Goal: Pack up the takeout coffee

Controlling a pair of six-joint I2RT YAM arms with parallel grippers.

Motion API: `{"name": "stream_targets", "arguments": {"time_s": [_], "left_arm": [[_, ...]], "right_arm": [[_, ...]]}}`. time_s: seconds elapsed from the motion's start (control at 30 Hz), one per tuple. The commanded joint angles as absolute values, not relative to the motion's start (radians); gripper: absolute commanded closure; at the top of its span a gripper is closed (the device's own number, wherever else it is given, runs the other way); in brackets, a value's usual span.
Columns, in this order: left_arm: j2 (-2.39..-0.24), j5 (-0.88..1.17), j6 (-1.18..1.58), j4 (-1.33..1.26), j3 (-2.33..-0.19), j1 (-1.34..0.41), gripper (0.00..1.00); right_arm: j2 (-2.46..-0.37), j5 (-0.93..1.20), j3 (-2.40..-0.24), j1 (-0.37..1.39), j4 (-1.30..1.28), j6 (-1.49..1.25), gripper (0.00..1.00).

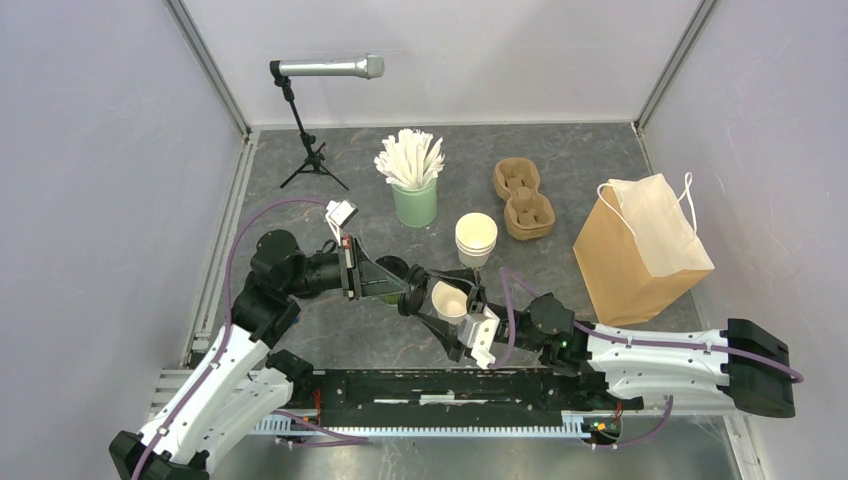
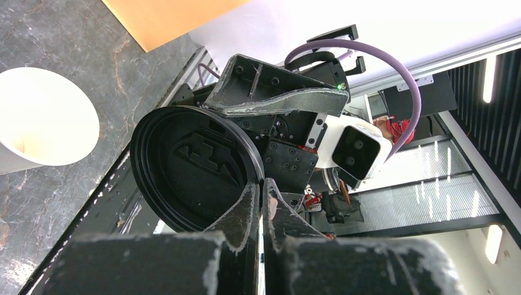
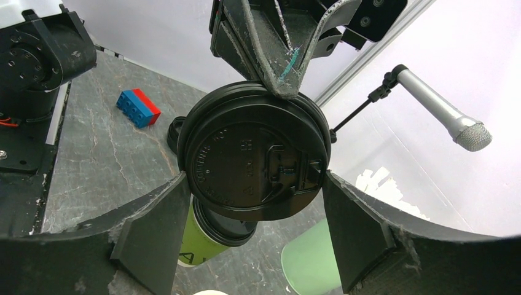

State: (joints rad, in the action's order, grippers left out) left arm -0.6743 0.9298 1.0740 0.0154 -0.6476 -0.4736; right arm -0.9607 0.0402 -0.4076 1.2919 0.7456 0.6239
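A round black plastic lid (image 3: 255, 160) hangs on edge above the table. My left gripper (image 2: 261, 190) is shut on its rim (image 2: 190, 166). My right gripper (image 3: 255, 203) straddles the same lid, and its fingers (image 3: 153, 227) touch the rim on both sides. Below the lid stands the olive-green takeout coffee (image 3: 199, 243) with its own black lid on. A lidless white paper cup (image 1: 450, 300) stands on the table under the two grippers and appears again in the left wrist view (image 2: 43, 117).
A brown paper bag (image 1: 640, 250) stands at the right. Behind the arms are a stack of cream cups (image 1: 476, 240), a mint-green cup of white sticks (image 1: 414, 195) and a pulp cup carrier (image 1: 523, 198). A microphone on a stand (image 1: 325, 68) is at the back left. A blue-and-red brick (image 3: 138, 107) lies on the table.
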Motion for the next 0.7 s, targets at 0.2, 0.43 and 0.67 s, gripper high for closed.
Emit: {"name": "stream_targets", "arguments": {"time_s": [0.2, 0.43, 0.67], "left_arm": [[-0.679, 0.93, 1.057, 0.039, -0.671, -0.478, 0.58], [-0.717, 0.863, 0.874, 0.204, -0.773, -0.477, 0.08], [-0.772, 0.587, 0.559, 0.54, -0.894, -0.478, 0.0]], "right_arm": [[-0.944, 0.006, -0.426, 1.299, 0.788, 0.612, 0.2], [-0.841, -0.155, -0.426, 1.299, 0.569, 0.507, 0.2], [-0.826, -0.329, -0.672, 1.299, -0.007, 0.282, 0.19]]}}
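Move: The black lid is already held by both hands: the right has it across its width, the left by its upper rim. The open paper cup lies about 7 cm ahead, 8 cm right and 21 cm below the right hand. From that hand, the lidded green cup is some 14 cm ahead and 6 cm left, and the cup stack about 20 cm ahead and 12 cm right, both roughly 20 cm down. From the left hand, the open cup is about 7 cm ahead, 8 cm right and 25 cm below. The black lid comes free of the left hand as its fingers open wide, that hand then drifting about 3 cm forward and slightly down. Keeping its grip across the lid, the right hand carries it to the right and forward, 4 to 5 cm in all and dipping at the end, towards the open cup, while the wrist rolls and swings clockwise, some 20 degrees in total. ##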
